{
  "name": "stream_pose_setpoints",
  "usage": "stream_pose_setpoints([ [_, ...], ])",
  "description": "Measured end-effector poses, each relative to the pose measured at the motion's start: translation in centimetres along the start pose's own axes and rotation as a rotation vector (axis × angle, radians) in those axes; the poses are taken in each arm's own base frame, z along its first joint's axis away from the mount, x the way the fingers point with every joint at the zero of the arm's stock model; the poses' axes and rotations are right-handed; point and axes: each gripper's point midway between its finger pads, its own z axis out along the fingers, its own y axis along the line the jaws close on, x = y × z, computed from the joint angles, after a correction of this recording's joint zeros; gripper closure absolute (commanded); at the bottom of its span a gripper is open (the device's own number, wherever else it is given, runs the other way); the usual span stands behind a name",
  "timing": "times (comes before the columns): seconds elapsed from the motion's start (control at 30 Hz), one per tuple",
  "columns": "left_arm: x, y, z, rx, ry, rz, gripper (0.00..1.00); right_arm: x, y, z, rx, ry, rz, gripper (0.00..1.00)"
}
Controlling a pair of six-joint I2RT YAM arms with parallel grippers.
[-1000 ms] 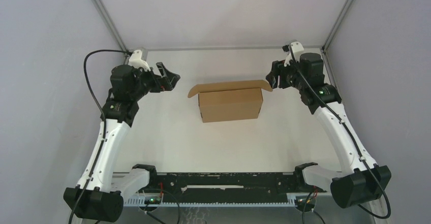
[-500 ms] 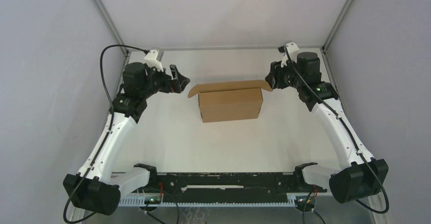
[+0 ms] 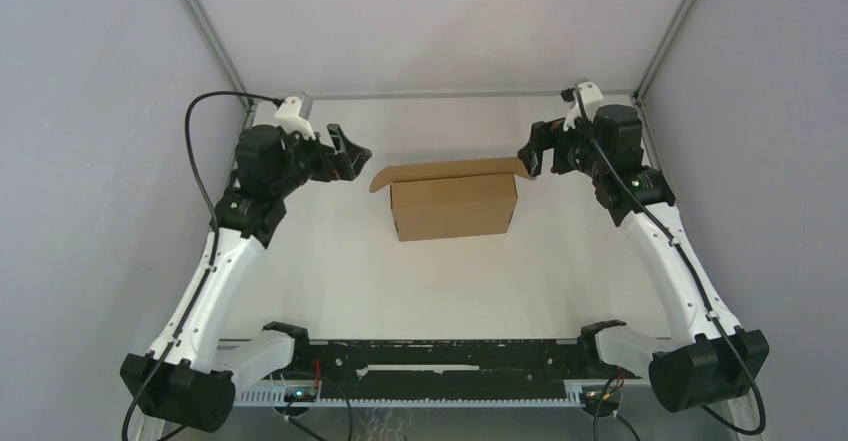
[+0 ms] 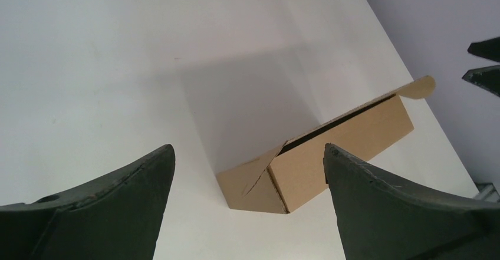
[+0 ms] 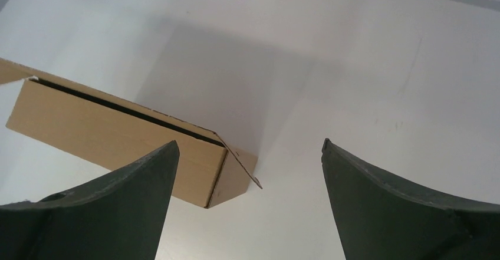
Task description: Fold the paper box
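The paper box [image 3: 455, 204] stands formed in the middle of the white table, plain brown, its lid lying almost flat with a narrow dark gap under it. Small lid tabs stick out at both top ends. My left gripper [image 3: 352, 157] hovers just off the box's left end, open and empty. The right gripper [image 3: 528, 154] hangs by the right lid tab, open, holding nothing. From the left wrist the paper box [image 4: 330, 154] shows endwise between the fingers, with the gripper [image 4: 249, 171] short of it. From the right wrist the paper box [image 5: 118, 139] lies left of the gripper [image 5: 250, 171].
Grey walls and metal frame posts [image 3: 205, 31] close in the table on three sides. A black rail [image 3: 440, 356] with the arm bases runs along the near edge. The right gripper's dark fingertips [image 4: 486, 71] show at the right edge of the left wrist view.
The right gripper's jaws have spread wider beside the right lid tab. The left arm swung in toward the box's left end and stayed open. The box has not moved.
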Motion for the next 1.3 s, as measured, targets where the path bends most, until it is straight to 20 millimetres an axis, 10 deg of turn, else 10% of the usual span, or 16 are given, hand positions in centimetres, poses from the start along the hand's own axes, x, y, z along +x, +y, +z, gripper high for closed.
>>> stream_pose_setpoints([
  [0.57, -0.1, 0.8, -0.2, -0.076, 0.024, -0.093, 0.00, -2.3, -2.3, -2.9, 0.083, -0.122, 0.251, 0.00],
  [0.8, 0.8, -0.1, -0.1, -0.055, 0.057, -0.058, 0.16, -2.1, -1.2, -2.1, 0.016, -0.089, 0.195, 0.46],
  [0.9, 1.5, -0.6, -0.1, -0.042, 0.083, -0.025, 0.35, -0.8, -0.2, -0.9, -0.019, -0.022, 0.162, 0.49],
  [1.3, 2.0, -2.2, -1.8, 0.016, 0.097, 0.099, 0.44, 2.2, 1.4, 1.2, -0.087, 0.102, 0.076, 0.53],
])
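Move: From the left hand, the paper box's left ear flap lies about 6 cm ahead, 3 cm to the right and 16 cm below; the box's middle is about 7 cm ahead, 17 cm to the right and some 22 cm down. From the right hand, the box's right ear flap is roughly 7 cm ahead, 3 cm to the left and 14 cm lower, with the box's middle about 6 cm ahead, 16 cm left and 20 cm down. Swinging out to the right and up by 3 cm or so with the fingers wide open, the right hand then reverses, coming left and down about 5 cm towards the right ear flap while its fingers half close. The left hand barely shifts at first, then draws back about 3 cm, its fingers also closing to about half, on nothing. ##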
